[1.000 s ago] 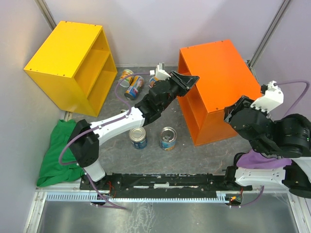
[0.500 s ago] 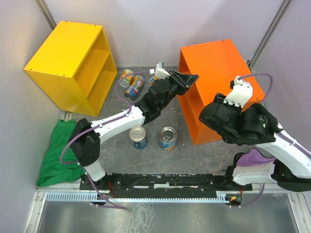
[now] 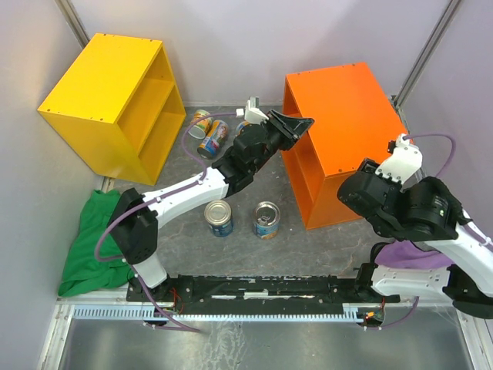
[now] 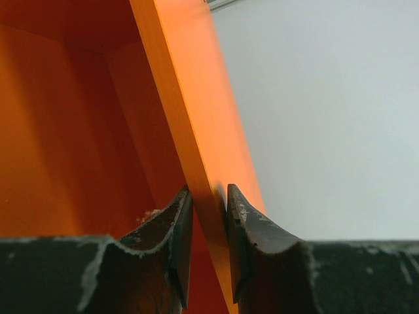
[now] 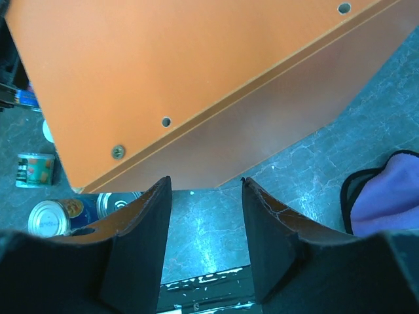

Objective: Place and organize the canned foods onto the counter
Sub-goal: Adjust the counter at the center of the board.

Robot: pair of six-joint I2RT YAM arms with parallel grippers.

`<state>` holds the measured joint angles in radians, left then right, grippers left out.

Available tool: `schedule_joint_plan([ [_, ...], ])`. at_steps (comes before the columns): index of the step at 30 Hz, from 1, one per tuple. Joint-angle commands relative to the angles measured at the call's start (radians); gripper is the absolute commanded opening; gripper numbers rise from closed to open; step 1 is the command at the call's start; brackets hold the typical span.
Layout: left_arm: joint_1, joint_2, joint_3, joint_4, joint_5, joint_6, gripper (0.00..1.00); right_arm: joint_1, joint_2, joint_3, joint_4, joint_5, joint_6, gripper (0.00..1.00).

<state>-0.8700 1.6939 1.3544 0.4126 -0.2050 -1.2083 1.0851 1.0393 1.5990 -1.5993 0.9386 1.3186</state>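
Note:
The counter (image 3: 347, 116) is the orange cabinet at the back right, its open side facing left. My left gripper (image 3: 308, 122) is shut on the counter's thin top panel at its front edge, and the left wrist view shows that panel (image 4: 190, 98) pinched in the gripper (image 4: 209, 196). My right gripper (image 5: 206, 183) is open over bare floor just off the counter's near corner (image 5: 163, 65), holding nothing. Two blue-labelled tins (image 3: 219, 217) (image 3: 266, 220) stand upright on the floor. Three cans (image 3: 202, 122) (image 3: 215, 138) (image 3: 240, 129) lie near the back wall.
A yellow cabinet (image 3: 115, 100) stands at the back left. A green cloth (image 3: 92, 247) lies at the left and a purple cloth (image 3: 412, 254) under my right arm. The black base rail (image 3: 254, 289) runs along the near edge. Walls close in the sides.
My right arm came down a little, swinging left toward the counter's near corner, then back a little to the right. The left arm and its grip on the counter have not moved.

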Motion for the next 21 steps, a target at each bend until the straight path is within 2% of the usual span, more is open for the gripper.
schedule_joint_plan([
  [1,0.057,-0.011,-0.03,-0.127,-0.068,0.058,0.03,-0.014,-0.003,-0.037,-0.153,-0.002,0.038,0.55],
  [5,0.065,-0.016,-0.031,-0.128,-0.065,0.061,0.03,-0.072,-0.025,-0.068,-0.138,-0.003,0.029,0.55],
  [8,0.071,-0.02,-0.034,-0.127,-0.059,0.063,0.03,-0.139,-0.031,-0.089,-0.057,-0.028,-0.045,0.55],
  [16,0.079,-0.033,-0.063,-0.116,-0.042,0.061,0.03,-0.444,-0.022,-0.162,0.2,-0.217,-0.319,0.55],
  [21,0.078,-0.029,-0.079,-0.093,-0.015,0.058,0.03,-0.607,-0.001,-0.182,0.303,-0.32,-0.423,0.55],
])
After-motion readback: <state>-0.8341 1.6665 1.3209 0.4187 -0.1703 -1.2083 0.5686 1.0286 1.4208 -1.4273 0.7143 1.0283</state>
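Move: The left gripper already has the top edge of the orange counter's open side between its fingers; the counter's middle is about 10 cm to its right, 2 cm ahead and 16 cm below. From the open right gripper that middle lies some 20 cm ahead, 8 cm left and 15 cm below. The nearer blue can stands about 26 cm left of the right gripper, 1 cm ahead; the purple cloth lies about 10 cm right and 7 cm back, both far below. Keep the left gripper's pinch on the counter's top edge and ease it left by about 1.5 cm, wrist unturned. Meanwhile bring the open right gripper right and down, roughly 6 cm each way, edging forward late, close in along the counter's near end; tip its fingers down and swing them clockwise, each a bit over 10 degrees. ##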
